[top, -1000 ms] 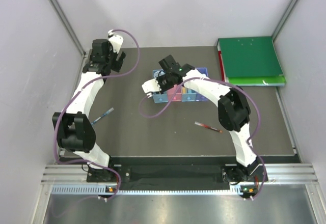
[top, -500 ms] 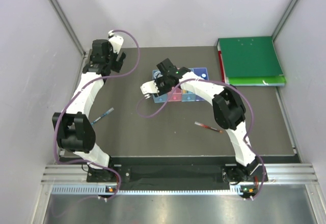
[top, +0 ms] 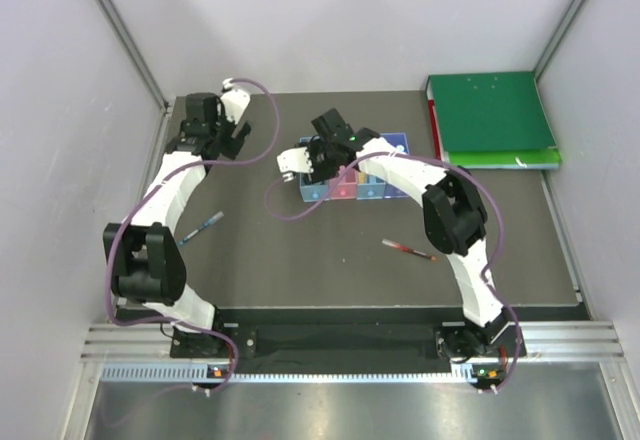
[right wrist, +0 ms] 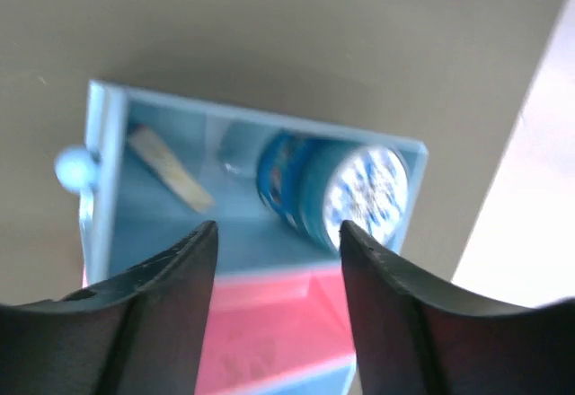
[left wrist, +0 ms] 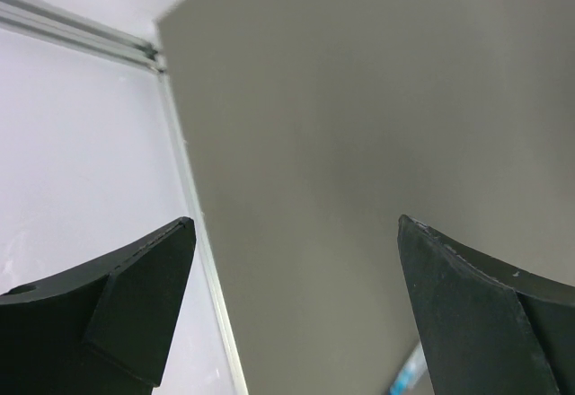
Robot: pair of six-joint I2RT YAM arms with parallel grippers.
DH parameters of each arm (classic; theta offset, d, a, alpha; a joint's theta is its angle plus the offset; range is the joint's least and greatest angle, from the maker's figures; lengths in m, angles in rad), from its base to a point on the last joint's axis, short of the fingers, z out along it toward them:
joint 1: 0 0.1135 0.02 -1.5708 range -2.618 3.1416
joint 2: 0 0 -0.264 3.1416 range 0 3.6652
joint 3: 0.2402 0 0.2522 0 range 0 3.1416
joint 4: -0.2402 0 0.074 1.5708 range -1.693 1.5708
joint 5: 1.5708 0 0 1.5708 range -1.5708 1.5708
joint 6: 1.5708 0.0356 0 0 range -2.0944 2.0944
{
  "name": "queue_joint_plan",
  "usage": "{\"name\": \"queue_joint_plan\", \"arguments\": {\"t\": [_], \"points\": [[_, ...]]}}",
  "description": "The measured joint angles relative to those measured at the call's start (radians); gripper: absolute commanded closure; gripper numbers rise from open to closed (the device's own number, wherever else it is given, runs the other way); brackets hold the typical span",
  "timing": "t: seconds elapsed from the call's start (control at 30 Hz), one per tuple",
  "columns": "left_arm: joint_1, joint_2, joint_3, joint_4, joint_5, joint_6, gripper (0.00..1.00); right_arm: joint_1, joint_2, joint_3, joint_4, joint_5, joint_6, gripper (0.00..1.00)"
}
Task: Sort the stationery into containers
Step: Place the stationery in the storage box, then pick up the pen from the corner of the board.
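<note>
My right gripper (top: 318,157) hangs open and empty over the blue tray (top: 313,193), the leftmost of the four trays; pink (top: 343,191), light blue (top: 370,191) and purple (top: 398,144) follow to its right. In the right wrist view the gripper (right wrist: 278,230) is above the blue tray's wall (right wrist: 103,188), which holds a round blue container (right wrist: 337,193) and a pale yellow stick (right wrist: 169,171); the pink tray (right wrist: 269,323) lies nearer. My left gripper (top: 234,132) is open and empty at the far left; it shows open in its wrist view (left wrist: 295,224). A blue pen (top: 201,227) and a red pen (top: 408,250) lie on the mat.
A large green binder (top: 490,113) lies at the far right corner. The left wall rail (left wrist: 193,233) runs close beside my left gripper. The blue pen's tip (left wrist: 409,377) shows at the bottom of the left wrist view. Purple cables loop off both wrists.
My right gripper has shifted slightly toward the back over the blue tray. My left gripper has moved a little to the right and nearer. The pens have not moved.
</note>
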Motion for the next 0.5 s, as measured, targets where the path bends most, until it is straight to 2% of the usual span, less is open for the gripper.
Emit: {"name": "queue_joint_plan", "arguments": {"t": [0.07,0.1,0.17,0.2,0.23,0.5], "points": [[0.000,-0.006,-0.032,-0.016,0.018,0.035,0.01,-0.013,-0.027,-0.001,-0.006,0.010,0.033,0.33],[0.000,-0.009,-0.048,-0.031,0.032,0.056,0.01,-0.025,-0.048,-0.002,-0.010,0.015,0.054,0.25],[0.003,-0.014,-0.071,-0.065,0.052,0.093,0.01,-0.052,-0.102,-0.010,-0.015,0.025,0.092,0.20],[0.004,-0.018,-0.080,-0.087,0.065,0.110,0.01,-0.068,-0.137,-0.022,-0.020,0.029,0.109,0.11],[0.005,-0.020,-0.086,-0.114,0.073,0.124,0.01,-0.087,-0.180,-0.040,-0.029,0.035,0.130,0.09],[0.019,-0.016,-0.095,-0.310,0.064,0.165,0.01,-0.213,-0.484,-0.215,-0.120,0.055,0.290,0.04]]}}
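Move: The blue pen lies about 18 cm back from the open left hand, some 4 cm to its left and 19 cm below; from that same hand the middle of the four-drawer tray is about 33 cm right and 3 cm back. The red pen, next for the right hand, is roughly 20 cm back, 23 cm right and 8 cm below it; the tray's middle is 10 cm to that hand's right, level fore and aft, and the tape roll 4 cm ahead, 1 cm left. The blue pen is what the left hand closes on, fingers wide open, sinking and drawing back about 8 cm each way while tipping some 25 degrees further down. Leaving the tape roll in its blue compartment, the right hand rises about 13 cm and sweeps 15 cm right over the tray, turning some 25 degrees clockwise and spreading its half-open fingers nearly full. ##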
